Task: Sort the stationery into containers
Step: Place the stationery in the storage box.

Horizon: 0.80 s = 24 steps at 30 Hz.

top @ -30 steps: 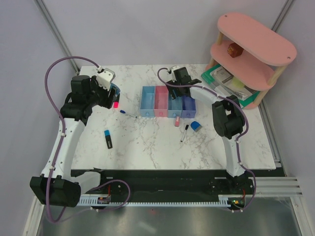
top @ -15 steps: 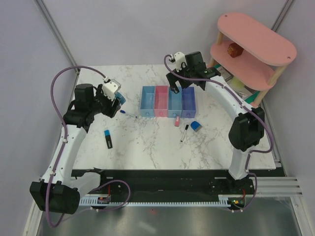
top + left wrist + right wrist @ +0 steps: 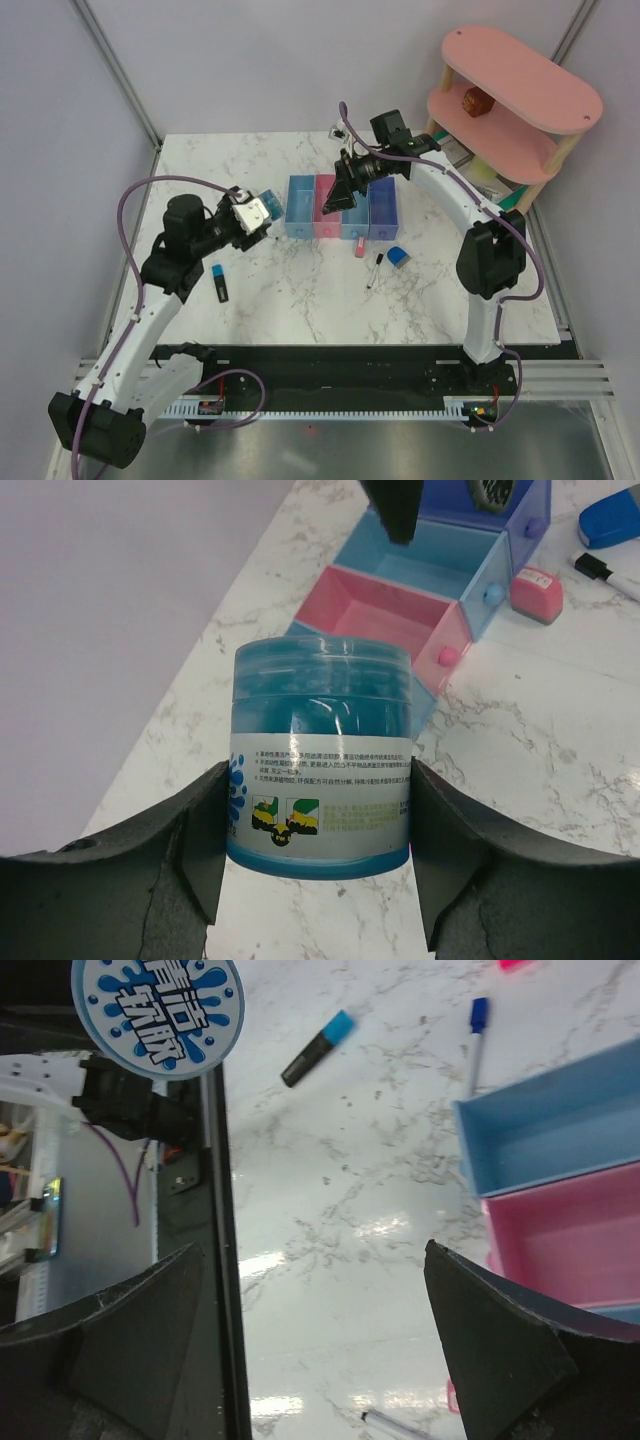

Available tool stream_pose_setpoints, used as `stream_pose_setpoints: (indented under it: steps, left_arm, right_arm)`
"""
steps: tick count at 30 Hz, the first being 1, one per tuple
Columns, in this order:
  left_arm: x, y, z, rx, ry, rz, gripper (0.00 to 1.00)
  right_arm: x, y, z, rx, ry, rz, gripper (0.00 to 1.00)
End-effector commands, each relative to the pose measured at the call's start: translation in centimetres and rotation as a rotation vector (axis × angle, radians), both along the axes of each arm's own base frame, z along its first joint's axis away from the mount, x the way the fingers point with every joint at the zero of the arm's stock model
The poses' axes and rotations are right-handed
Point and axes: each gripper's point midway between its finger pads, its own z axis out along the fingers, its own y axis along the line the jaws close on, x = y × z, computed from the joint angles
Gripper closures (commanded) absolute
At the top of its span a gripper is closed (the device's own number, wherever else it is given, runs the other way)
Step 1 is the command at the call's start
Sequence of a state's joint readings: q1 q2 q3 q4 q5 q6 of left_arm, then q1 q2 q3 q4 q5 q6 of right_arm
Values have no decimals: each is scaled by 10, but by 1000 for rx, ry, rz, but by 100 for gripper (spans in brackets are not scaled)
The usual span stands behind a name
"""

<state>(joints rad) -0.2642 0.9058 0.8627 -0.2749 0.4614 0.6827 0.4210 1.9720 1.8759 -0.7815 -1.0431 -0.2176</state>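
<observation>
My left gripper is shut on a round blue tub with a white label, held tipped on its side above the table just left of the containers. The row runs light blue, pink, blue and violet-blue. My right gripper hangs open and empty over the pink and blue bins. A blue highlighter lies near the left arm, and a blue-capped pen lies left of the bins. In front of the bins lie a pink eraser, a black-capped pen and a blue cube.
A pink two-tier shelf stands at the back right with a small brown block on its middle level. A green-rimmed tray sits at its foot. The black base strip runs along the table's near edge.
My left arm has carried the tub a short way to the right, up to the light blue bin. My right gripper rose, turned over the bins and opened wider.
</observation>
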Motion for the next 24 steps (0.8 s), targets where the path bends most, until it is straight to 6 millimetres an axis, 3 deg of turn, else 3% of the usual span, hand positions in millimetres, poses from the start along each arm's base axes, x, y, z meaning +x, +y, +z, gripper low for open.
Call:
stream_pose_setpoints:
  steps: [1,9,11,24]
  left_arm:
    - [-6,-26,41,7,-253,-139,98]
    - [-20,-55,21,46,-319,-274,98]
    - [-20,-60,25,37,-340,-284,98]
    - [-11,-77,44,-9,-353,-280,98]
  right_arm:
    - [-27,8,42,201,79,170,2]
    - [-44,7,64,318,150,278,2]
    - [-46,7,66,333,153,291,2]
    - [-33,12,47,258,126,217,2]
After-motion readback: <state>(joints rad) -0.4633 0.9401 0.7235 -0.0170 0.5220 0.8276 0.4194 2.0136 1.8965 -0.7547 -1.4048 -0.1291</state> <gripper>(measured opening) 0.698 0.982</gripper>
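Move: The left hand holds the blue jar; the right gripper's open fingers, where it is being taken, are about 14 cm to its right, 5 cm farther out and some 4 cm lower. From the right hand the jar is thus roughly 14 cm left, 5 cm back and 4 cm up. The storage box is about 16 cm right of the left hand, 8 cm out and 24 below, almost under the right hand; the blue-capped pen is about 4 cm left, level fore and aft, 25 below. Keeping its grip on the blue jar, the left hand carries it about 7 cm to the right towards the waiting right gripper, easing back and down a couple of centimetres, slowing towards the end, while the wrist swings clockwise by about 15 degrees and tips slightly up. The right hand draws back and rises, some 4 cm each, then all but stops, its wide-open fingers lifting towards level and swinging a little counter-clockwise so that they face the jar, still short of touching it. ##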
